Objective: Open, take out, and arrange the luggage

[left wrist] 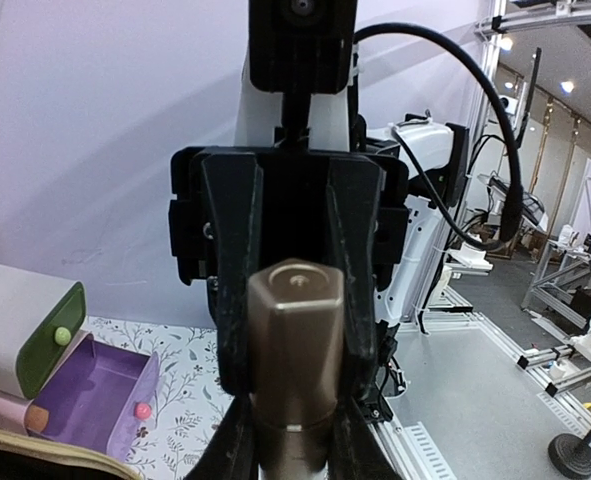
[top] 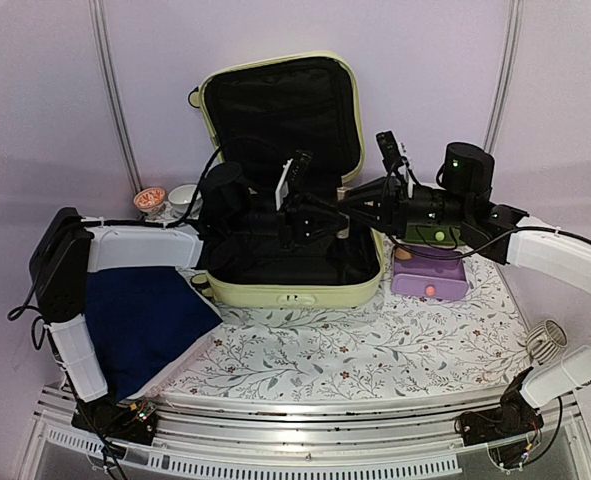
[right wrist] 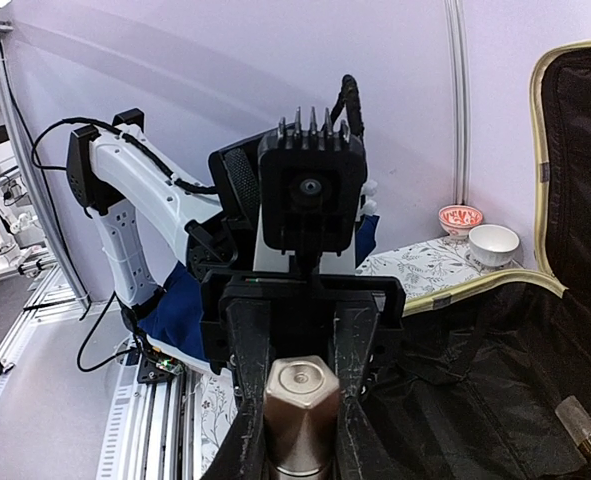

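Note:
The luggage (top: 275,292) lies open on the table, a pale yellow-green shell with its lid up against the back wall and black lining (right wrist: 515,380) inside. Over its middle my two grippers meet nose to nose. Between them is a small bottle with a bronze hexagonal cap (left wrist: 295,330), also seen in the right wrist view as the bottle (right wrist: 301,400). The left gripper (top: 323,216) is letting go of the bottle. From the other side the right gripper (top: 357,203) is shut on it, fingers pressed against its sides.
A second small clear bottle (right wrist: 580,425) lies on the lining. A blue cloth (top: 140,320) covers the table's left. A red patterned bowl (top: 150,198) and a white bowl (top: 183,195) stand behind it. A purple drawer box (top: 430,275) sits right of the luggage.

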Controlling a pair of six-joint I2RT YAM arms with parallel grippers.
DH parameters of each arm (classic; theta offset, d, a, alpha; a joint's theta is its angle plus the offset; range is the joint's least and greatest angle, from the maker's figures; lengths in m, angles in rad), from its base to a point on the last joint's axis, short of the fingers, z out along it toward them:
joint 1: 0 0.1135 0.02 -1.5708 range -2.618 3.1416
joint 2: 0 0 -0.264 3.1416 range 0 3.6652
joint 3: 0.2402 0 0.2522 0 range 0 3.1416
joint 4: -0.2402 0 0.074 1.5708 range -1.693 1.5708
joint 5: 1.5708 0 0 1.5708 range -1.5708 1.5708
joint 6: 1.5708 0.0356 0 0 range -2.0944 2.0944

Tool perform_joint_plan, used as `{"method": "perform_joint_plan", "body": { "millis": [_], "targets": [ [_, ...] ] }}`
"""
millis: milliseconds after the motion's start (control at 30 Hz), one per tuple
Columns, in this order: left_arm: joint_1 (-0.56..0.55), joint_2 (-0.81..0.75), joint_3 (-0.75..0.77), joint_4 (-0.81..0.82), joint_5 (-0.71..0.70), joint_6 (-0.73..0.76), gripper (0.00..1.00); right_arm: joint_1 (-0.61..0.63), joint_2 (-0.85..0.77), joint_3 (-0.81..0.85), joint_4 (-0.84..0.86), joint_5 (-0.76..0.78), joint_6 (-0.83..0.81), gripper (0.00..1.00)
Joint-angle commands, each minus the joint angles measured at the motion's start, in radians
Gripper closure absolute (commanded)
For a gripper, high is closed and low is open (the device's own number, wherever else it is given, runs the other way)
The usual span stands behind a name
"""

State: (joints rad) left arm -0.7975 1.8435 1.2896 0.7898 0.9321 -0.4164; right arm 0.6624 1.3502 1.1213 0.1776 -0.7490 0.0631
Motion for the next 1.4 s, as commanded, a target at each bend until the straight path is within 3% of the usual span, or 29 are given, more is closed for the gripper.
{"method": "perform_joint_plan", "body": {
  "millis": [0,133,167,200,233,367,467,600,733,867,1167,1367],
  "targets": [
    [-0.016,-0.004,0.011,-0.062,-0.024,0.036,0.78,0.011,0.008,0.021,0.013,-0.015,0.004,0.95],
    [-0.016,-0.05,-0.046,-0.05,-0.105,0.057,0.48,0.009,-0.022,-0.007,0.013,0.059,0.008,0.95],
    [-0.014,-0.07,-0.069,-0.042,-0.148,0.065,0.34,0.009,-0.037,-0.019,0.009,0.094,0.009,0.95],
    [-0.011,-0.091,-0.091,-0.037,-0.168,0.078,0.12,0.01,-0.053,-0.033,0.001,0.127,0.007,0.95],
    [-0.008,-0.113,-0.11,-0.041,-0.2,0.094,0.02,0.009,-0.073,-0.047,-0.013,0.167,0.0,0.95],
    [0.013,-0.191,-0.145,-0.158,-0.283,0.147,0.02,0.007,-0.151,-0.098,-0.134,0.39,-0.055,0.94],
    [0.018,-0.237,-0.117,-0.349,-0.364,0.208,0.02,0.006,-0.204,-0.162,-0.181,0.668,-0.098,0.91],
    [0.019,-0.295,-0.107,-0.514,-0.487,0.286,0.02,-0.001,-0.233,-0.266,-0.204,1.017,-0.085,0.96],
    [0.026,-0.333,-0.136,-0.566,-0.609,0.281,0.02,-0.063,-0.168,-0.302,-0.248,1.19,-0.035,0.97],
    [0.042,-0.339,-0.127,-0.604,-0.615,0.251,0.02,-0.086,-0.022,-0.248,-0.329,1.385,-0.017,0.97],
    [0.042,-0.345,-0.154,-0.591,-0.597,0.237,0.02,-0.09,0.293,-0.117,-0.338,1.555,-0.201,0.96],
    [0.042,-0.363,-0.166,-0.613,-0.594,0.267,0.02,-0.14,0.413,-0.08,-0.374,1.501,-0.249,0.92]
  ]
}}
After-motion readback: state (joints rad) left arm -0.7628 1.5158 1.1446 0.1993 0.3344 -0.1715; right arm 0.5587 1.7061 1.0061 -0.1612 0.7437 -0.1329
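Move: Both hands hold the brown bottle above the open suitcase. From the right hand, the open purple drawer lies about 17 cm ahead, 23 to the right and 32 below; the white-green box is some 13 cm beyond the drawer and the wooden ball about 5 cm ahead and 4 left of it. The clear bottle lies roughly 27 cm ahead of the right hand, 1 left and 31 below. From the left hand, the drawer is about 17 cm ahead, 24 right and 30 below. Left releases, retreating leftward; right swings the bottle some 25 cm down, right and forward over the purple drawer. ##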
